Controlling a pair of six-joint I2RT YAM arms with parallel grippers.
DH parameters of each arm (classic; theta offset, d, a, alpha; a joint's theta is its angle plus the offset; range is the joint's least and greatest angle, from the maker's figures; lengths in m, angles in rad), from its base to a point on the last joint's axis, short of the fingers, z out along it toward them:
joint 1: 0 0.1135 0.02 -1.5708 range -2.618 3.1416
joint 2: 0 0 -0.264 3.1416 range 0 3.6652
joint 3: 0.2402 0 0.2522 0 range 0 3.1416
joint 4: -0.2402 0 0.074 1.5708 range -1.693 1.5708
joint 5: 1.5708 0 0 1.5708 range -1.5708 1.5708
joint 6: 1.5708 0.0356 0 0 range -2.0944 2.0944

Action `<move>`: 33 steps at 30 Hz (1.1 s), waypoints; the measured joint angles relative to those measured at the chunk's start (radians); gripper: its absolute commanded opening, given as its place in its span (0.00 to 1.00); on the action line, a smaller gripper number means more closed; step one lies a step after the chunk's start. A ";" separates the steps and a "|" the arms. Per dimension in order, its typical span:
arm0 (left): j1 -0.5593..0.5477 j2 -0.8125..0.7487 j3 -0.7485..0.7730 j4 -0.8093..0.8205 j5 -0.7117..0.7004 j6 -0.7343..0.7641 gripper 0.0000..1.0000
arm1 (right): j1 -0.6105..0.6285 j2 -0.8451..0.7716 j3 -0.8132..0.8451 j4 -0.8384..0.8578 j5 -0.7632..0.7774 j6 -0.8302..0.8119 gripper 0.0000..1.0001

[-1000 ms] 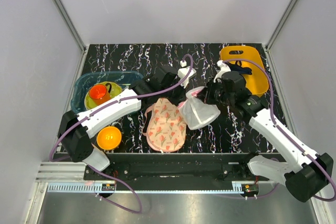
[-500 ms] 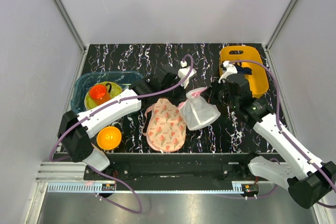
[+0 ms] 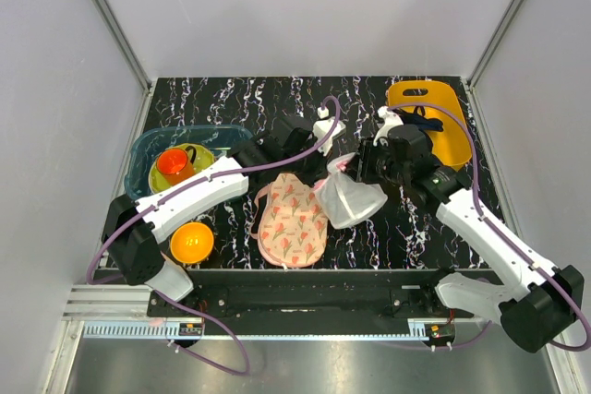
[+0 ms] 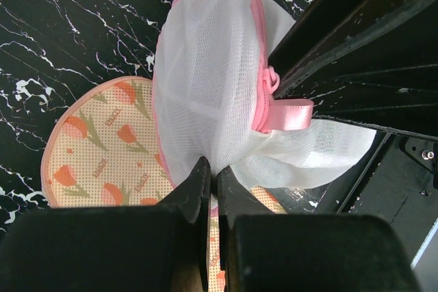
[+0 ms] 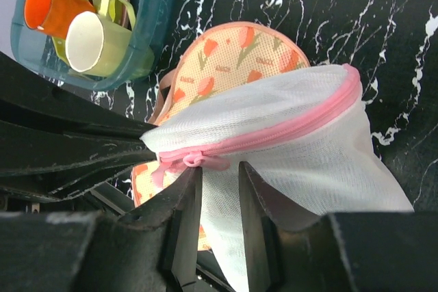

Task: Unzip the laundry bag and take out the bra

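The laundry bag (image 3: pixel 349 196), a white mesh pouch with pink zipper trim, hangs lifted over the dark table. My left gripper (image 4: pixel 211 169) is shut on a fold of its mesh (image 4: pixel 205 80) at the upper left edge. My right gripper (image 5: pixel 220 167) stands open at the bag's top, beside the zipper end. Its fingers straddle white mesh (image 5: pixel 294 135), and the pink zipper pull (image 5: pixel 195 161) lies just above the left fingertip, not gripped. In the top view the right gripper (image 3: pixel 362 171) touches the bag's upper right. The bra is hidden.
A floral-print peach pad (image 3: pixel 293 220) lies under and left of the bag. At the left stands a blue basin (image 3: pixel 148 149) with an orange cup (image 3: pixel 173 163), and an orange bowl (image 3: pixel 191 242) nearer. A yellow bin (image 3: pixel 443 140) holding a dark garment (image 3: pixel 420 117) is at the back right.
My right gripper pulled slightly away to the right, then came back to the bag's top, and its jaws have parted. The left gripper and the bag have stayed almost still.
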 measured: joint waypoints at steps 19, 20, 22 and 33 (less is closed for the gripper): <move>0.000 0.009 0.000 0.001 0.000 0.000 0.00 | 0.000 -0.008 0.026 0.000 0.017 -0.018 0.00; 0.000 0.010 0.000 0.001 0.000 0.000 0.00 | 0.000 -0.012 0.026 0.000 0.019 -0.019 0.00; -0.001 0.011 0.000 0.006 0.000 0.000 0.00 | 0.000 -0.021 0.026 0.000 0.036 -0.020 0.00; -0.005 0.011 0.000 0.005 0.001 0.000 0.00 | 0.000 -0.069 -0.007 -0.038 0.119 -0.022 0.00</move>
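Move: The zipper pull is at the right hand's half-open fingertips, about 1 cm to the left of and above their midpoint. The laundry bag's body hangs some 7 cm back and 5 cm below them; the flowered pad lies about 11 cm back, 14 cm left and 12 cm below. From the left hand, which pinches the bag, the pull is about 6 cm right, 2 cm ahead and 1 cm up. Right hand rises slightly, pinches the zipper pull and draws it about 2 cm right; left still holds the bag. ##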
